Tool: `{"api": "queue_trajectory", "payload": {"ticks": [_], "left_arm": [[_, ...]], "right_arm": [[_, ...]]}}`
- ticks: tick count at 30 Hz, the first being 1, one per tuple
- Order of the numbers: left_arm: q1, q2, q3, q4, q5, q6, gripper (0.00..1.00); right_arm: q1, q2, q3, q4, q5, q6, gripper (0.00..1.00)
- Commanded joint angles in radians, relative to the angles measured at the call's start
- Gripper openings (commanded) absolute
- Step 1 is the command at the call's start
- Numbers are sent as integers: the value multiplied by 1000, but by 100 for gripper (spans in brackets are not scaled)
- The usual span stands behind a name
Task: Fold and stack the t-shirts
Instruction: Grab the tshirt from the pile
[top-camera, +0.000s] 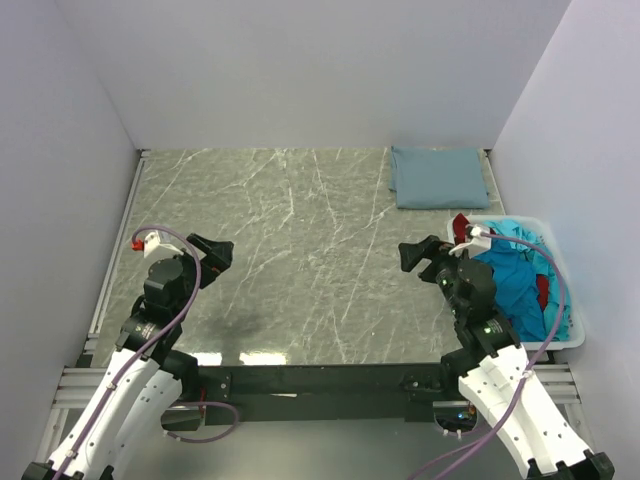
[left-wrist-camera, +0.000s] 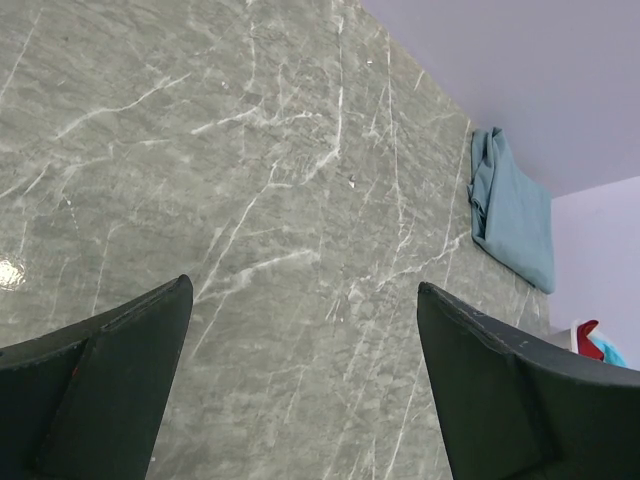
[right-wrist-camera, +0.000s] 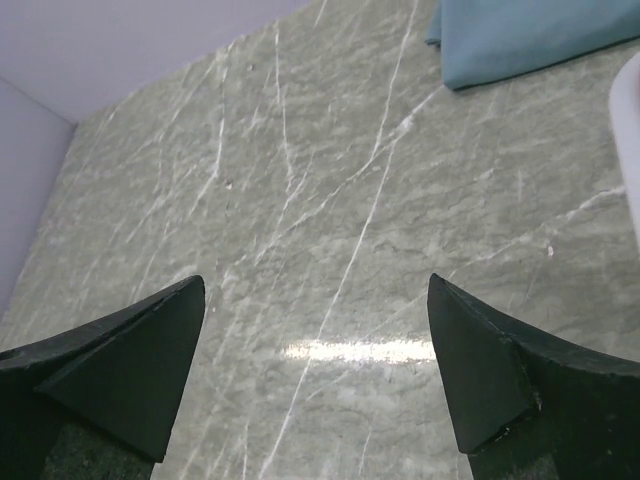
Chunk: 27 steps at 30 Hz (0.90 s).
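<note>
A dusty grey-blue t-shirt (top-camera: 436, 177) lies folded flat at the far right of the table; it also shows in the left wrist view (left-wrist-camera: 513, 211) and the right wrist view (right-wrist-camera: 520, 35). A bright teal-blue t-shirt (top-camera: 512, 280) is crumpled in the white bin (top-camera: 562, 340) at the right, with a dark red t-shirt (top-camera: 459, 225) at the bin's far corner. My left gripper (top-camera: 218, 254) is open and empty over bare table at the left. My right gripper (top-camera: 418, 255) is open and empty, just left of the bin.
The marble-patterned table (top-camera: 290, 250) is enclosed by pale walls at the back and both sides. The bin's rim shows at the right edge of the right wrist view (right-wrist-camera: 628, 130). A metal rail (top-camera: 115, 250) runs along the table's left edge.
</note>
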Motion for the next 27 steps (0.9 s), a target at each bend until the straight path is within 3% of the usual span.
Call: {"api": "queue_trajectory", "payload": {"ticks": [1, 9, 11, 12, 16, 27], "left_arm": [[2, -10, -7, 31, -6, -1, 99], [2, 11, -5, 40, 9, 5, 99], [2, 17, -4, 42, 4, 10, 100], [2, 26, -4, 45, 6, 10, 100], [2, 42, -4, 43, 14, 13, 99], [2, 77, -1, 52, 20, 16, 100]], "right_arm": [[4, -8, 57, 23, 83, 14, 98], [-26, 158, 212, -256, 527, 97, 99], [-91, 244, 267, -344, 519, 124, 100], [-202, 275, 282, -362, 453, 125, 100], [-429, 369, 305, -392, 307, 118, 100], [-577, 493, 282, -375, 273, 109, 99]]}}
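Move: The blue t-shirt in the basket lies about 24 cm to the right of the right hand, some 3 cm nearer the base and 14 cm lower. The red t-shirt's left end is roughly 13 cm to the right and 6 cm ahead; the folded stack sits 23 cm ahead, 7 cm to the right. From the left hand the blue t-shirt is about 70 cm to the right and 3 cm back. Towards the blue t-shirt the right hand swings quickly some 20 cm to its right, over the basket's left rim, rising a touch at first and then sinking to end about 6 cm lower. It turns clockwise by nearly 50 degrees and tips down some 30, the fingers wide open throughout; they come close above the cloth, with no touch to be seen. ##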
